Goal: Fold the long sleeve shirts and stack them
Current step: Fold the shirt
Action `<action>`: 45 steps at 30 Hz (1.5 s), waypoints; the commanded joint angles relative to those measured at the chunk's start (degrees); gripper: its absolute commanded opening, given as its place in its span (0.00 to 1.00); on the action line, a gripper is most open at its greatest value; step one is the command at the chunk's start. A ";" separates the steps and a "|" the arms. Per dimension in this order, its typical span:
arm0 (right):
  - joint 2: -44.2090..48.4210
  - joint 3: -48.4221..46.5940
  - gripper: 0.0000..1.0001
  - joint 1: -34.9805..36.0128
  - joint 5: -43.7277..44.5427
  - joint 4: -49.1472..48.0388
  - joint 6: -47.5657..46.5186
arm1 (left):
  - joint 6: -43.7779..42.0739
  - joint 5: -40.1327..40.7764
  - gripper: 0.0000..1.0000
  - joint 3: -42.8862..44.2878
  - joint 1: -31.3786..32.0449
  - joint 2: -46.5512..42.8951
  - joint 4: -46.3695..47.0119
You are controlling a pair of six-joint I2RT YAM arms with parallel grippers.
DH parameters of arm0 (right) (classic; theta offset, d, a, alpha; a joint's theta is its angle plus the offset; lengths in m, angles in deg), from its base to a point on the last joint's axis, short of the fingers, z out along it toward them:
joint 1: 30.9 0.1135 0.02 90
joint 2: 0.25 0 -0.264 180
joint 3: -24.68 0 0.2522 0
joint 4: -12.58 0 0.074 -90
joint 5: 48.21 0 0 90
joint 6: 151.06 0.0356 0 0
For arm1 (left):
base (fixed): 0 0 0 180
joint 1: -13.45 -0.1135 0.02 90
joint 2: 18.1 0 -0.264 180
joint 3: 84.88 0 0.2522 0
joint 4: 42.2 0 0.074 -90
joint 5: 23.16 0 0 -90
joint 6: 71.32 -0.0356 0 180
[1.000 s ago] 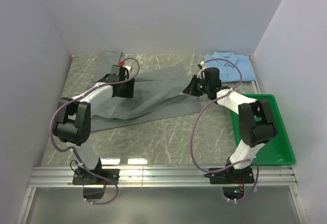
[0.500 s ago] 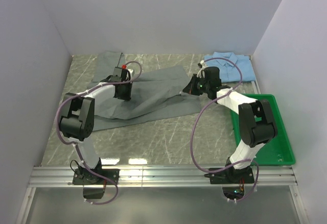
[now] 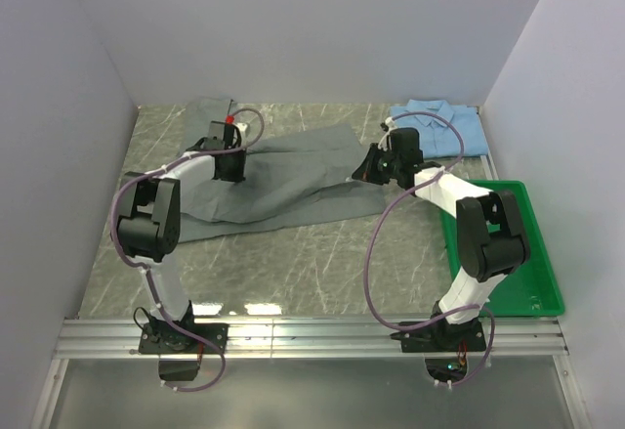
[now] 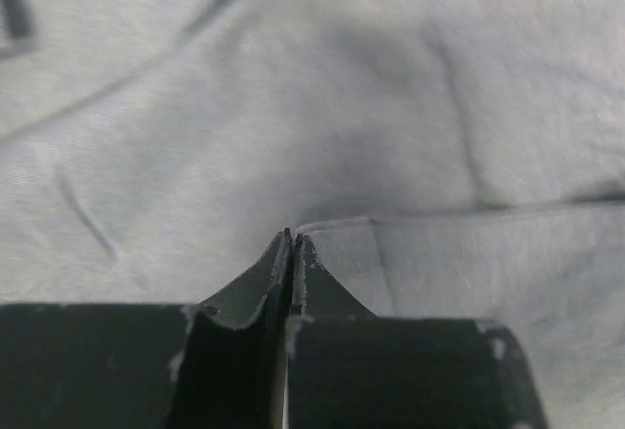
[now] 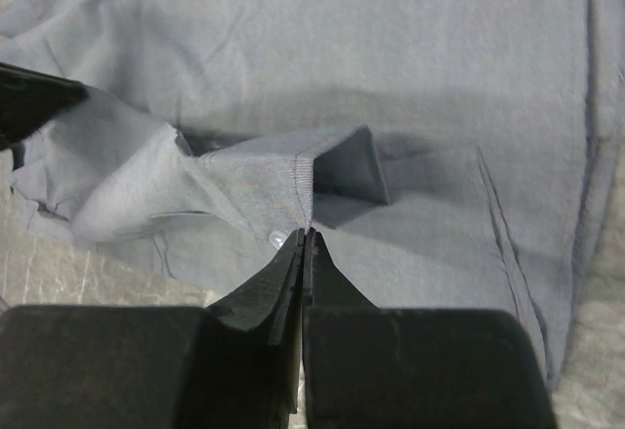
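The grey long sleeve shirt (image 3: 283, 180) lies spread across the middle of the table. My left gripper (image 3: 231, 175) sits on its back left part, shut, with a seam edge of the grey cloth (image 4: 391, 107) meeting its tips (image 4: 292, 235). At the cloth's right end my right gripper (image 3: 367, 169) is shut on a raised hem of the grey shirt (image 5: 254, 185), a small button showing beside its tips (image 5: 306, 232). The light blue shirt (image 3: 439, 128) lies folded at the back right corner.
A green tray (image 3: 547, 263) stands along the right edge, beside the right arm. White walls close the table at the back and on both sides. Marbled grey tabletop (image 3: 312, 263) shows in front of the grey shirt.
My left gripper has shut on the grey cloth and shifted slightly toward the back left. The right gripper has stayed shut in the same place.
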 commanded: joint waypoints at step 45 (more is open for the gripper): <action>-13.80 -11.25 0.46 -2.13 4.48 2.05 10.80 | 33.81 2.28 0.82 -24.90 -19.50 -35.10 3.13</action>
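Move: The right hand holds the sleeve's buttoned cuff clear of the grey shirt. Its landing place is some 4 cm ahead and 7 cm below, and the shirt's right hem about 7 cm to the right, 7 cm below. The blue shirt lies roughly 16 cm ahead, 19 cm right. The left hand is shut on the same sleeve; its laying place is about 2 cm ahead, 1 cm left and just below, and the far sleeve 12 cm ahead, 7 cm left. Both hands let go of the sleeve. The right carries the cuff about 3 cm forward and slightly right, opening roughly halfway, then sinks some 8 cm over the shirt. The left edges forward, spreads its fingers wide, lifts high off the cloth and swings left and back, turning about 45 degrees counter-clockwise and dipping again at the end. ##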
